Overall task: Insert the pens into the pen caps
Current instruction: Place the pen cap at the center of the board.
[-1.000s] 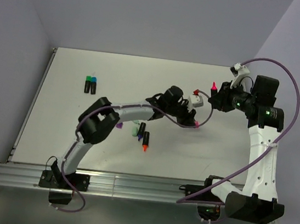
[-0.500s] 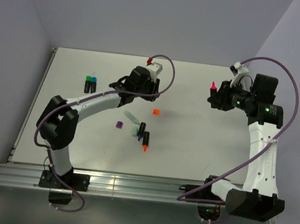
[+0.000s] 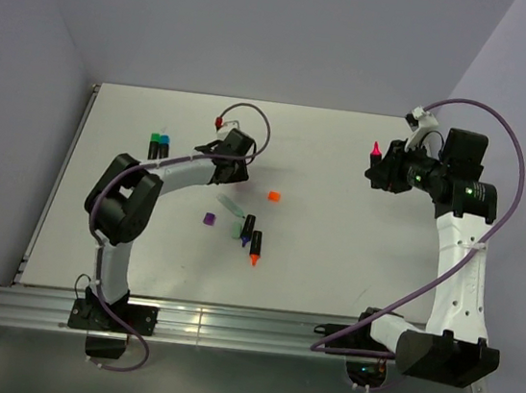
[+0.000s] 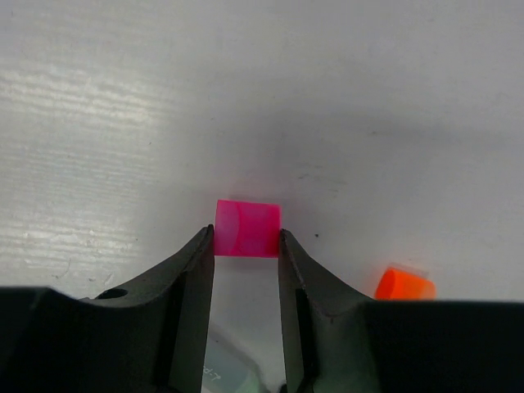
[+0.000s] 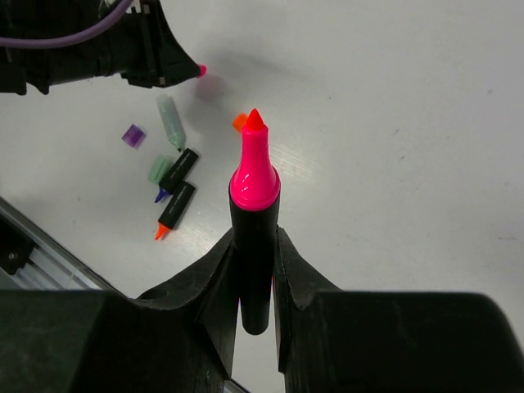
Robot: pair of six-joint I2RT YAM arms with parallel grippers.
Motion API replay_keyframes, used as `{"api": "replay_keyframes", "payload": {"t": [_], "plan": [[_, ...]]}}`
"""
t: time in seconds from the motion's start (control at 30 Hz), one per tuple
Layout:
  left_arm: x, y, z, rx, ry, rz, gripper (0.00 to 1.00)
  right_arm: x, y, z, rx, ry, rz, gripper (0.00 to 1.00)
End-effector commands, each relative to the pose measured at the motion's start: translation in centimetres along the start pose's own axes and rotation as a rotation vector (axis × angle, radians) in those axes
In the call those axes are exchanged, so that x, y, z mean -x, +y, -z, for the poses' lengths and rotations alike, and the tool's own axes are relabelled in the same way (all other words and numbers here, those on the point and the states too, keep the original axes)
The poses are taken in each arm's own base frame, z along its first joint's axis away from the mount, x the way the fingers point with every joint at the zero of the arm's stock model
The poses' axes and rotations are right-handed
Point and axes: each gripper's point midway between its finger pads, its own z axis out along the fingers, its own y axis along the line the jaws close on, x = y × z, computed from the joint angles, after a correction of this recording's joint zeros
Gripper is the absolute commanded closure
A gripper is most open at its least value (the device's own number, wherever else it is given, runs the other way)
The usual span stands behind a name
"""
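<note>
My left gripper (image 4: pixel 247 239) is shut on a pink pen cap (image 4: pixel 247 229), pinched between the fingertips close over the white table (image 3: pixel 333 254). In the top view this gripper (image 3: pixel 241 155) sits left of centre, toward the back. At the right, my right gripper (image 3: pixel 380 170) is shut on a black pen with a pink tip (image 5: pixel 255 205), held upright with the tip up. An orange cap (image 3: pixel 274 197), a purple cap (image 3: pixel 209 218), a purple-tipped pen (image 3: pixel 250 224) and an orange-tipped pen (image 3: pixel 256 246) lie mid-table. A pale green cap and a pale green pen lie beside them.
Two capped pens, one with a green cap and one with a blue cap (image 3: pixel 158 147), lie at the back left. The table's metal rail (image 3: pixel 226 327) runs along the near edge. Grey walls close in on both sides.
My left arm has swung from beside the right gripper back to the left and rear of the table, carrying the pink cap. The right arm and its pen have stayed still.
</note>
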Motion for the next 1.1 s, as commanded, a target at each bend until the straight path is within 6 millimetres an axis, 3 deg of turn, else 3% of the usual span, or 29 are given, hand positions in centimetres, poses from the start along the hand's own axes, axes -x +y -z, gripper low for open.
{"api": "replay_keyframes", "payload": {"t": [0.0, 0.1, 0.2, 0.3, 0.37, 0.4, 0.57, 0.67, 0.73, 0.87, 0.9, 0.93, 1.0, 1.03, 1.07], "plan": [[0.2, 0.2, -0.5, 0.068, -0.014, 0.115, 0.95, 1.4, 0.1, 0.5, -0.018, -0.032, 0.019, 1.00], [-0.2, 0.3, -1.0, 0.088, 0.004, 0.145, 0.96, 1.2, -0.1, 0.4, -0.025, -0.025, 0.016, 1.00], [-0.4, -0.1, -1.2, 0.080, 0.016, 0.160, 0.88, 1.2, -0.2, 0.3, -0.026, -0.020, 0.012, 1.00], [-0.7, -0.3, -1.0, 0.069, 0.029, 0.165, 0.74, 1.1, -0.3, 0.3, -0.027, -0.018, 0.013, 1.00], [-1.2, -0.5, -0.8, 0.060, 0.041, 0.160, 0.58, 1.2, -0.2, 0.4, -0.029, -0.019, 0.019, 1.00], [-1.0, -0.5, -0.5, 0.054, 0.039, 0.157, 0.46, 1.2, -0.2, 0.4, -0.029, -0.020, 0.022, 1.00], [-1.0, -0.6, 0.5, 0.034, 0.041, 0.135, 0.27, 1.8, -0.1, 0.5, -0.023, -0.029, 0.027, 1.00], [0.6, -1.4, 1.8, -0.006, 0.010, 0.067, 0.26, 1.9, 0.1, 0.6, -0.020, -0.031, 0.028, 1.00], [3.2, -2.5, 3.8, -0.057, -0.049, 0.013, 0.24, 1.9, 0.1, 0.7, -0.020, -0.031, 0.028, 1.00], [7.6, -3.9, 7.8, -0.170, -0.147, -0.420, 0.17, 1.8, 0.1, 0.3, -0.009, -0.020, 0.031, 1.00], [7.1, -5.3, 9.3, -0.289, -0.122, -0.544, 0.15, 1.7, 0.1, 0.2, -0.009, -0.018, 0.030, 1.00], [7.4, -5.1, 9.9, -0.347, -0.142, -0.821, 0.14, 1.8, 0.1, 0.2, -0.006, -0.017, 0.034, 1.00], [5.5, -6.6, 12.1, -0.612, -0.119, -1.108, 0.17, 1.7, 0.0, 0.1, -0.007, -0.016, 0.036, 1.00], [5.1, -4.7, 12.2, -0.630, -0.059, -1.215, 0.17, 1.7, 0.1, 0.0, -0.004, -0.013, 0.039, 1.00], [4.9, -4.2, 12.4, -0.693, -0.073, -1.432, 0.18, 1.5, -0.1, -0.1, -0.008, -0.007, 0.038, 1.00]]}}
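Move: The left hand already holds the pink cap in its fingertips; its spot on the board lies straight beneath, about 3 cm down. On that level, the orange cap is some 11 cm to the right and 2 cm nearer the base, the clear pen about 7 cm back and 1 cm left, and the purple cap roughly 12 cm back and 6 cm left. From the idle right hand, the spot is about 13 cm ahead, 33 cm left and 28 cm down. Down about 2 cm goes the left hand, setting the pink cap on the bare board. It stays low while its fingers open wide and let go of the cap. Then it rises some 13 cm, straight up off the cap, the wrist swinging roughly 45 degrees clockwise and the fingers tipping up a little. The right hand stays put, keeping its hold on the pink pen. ##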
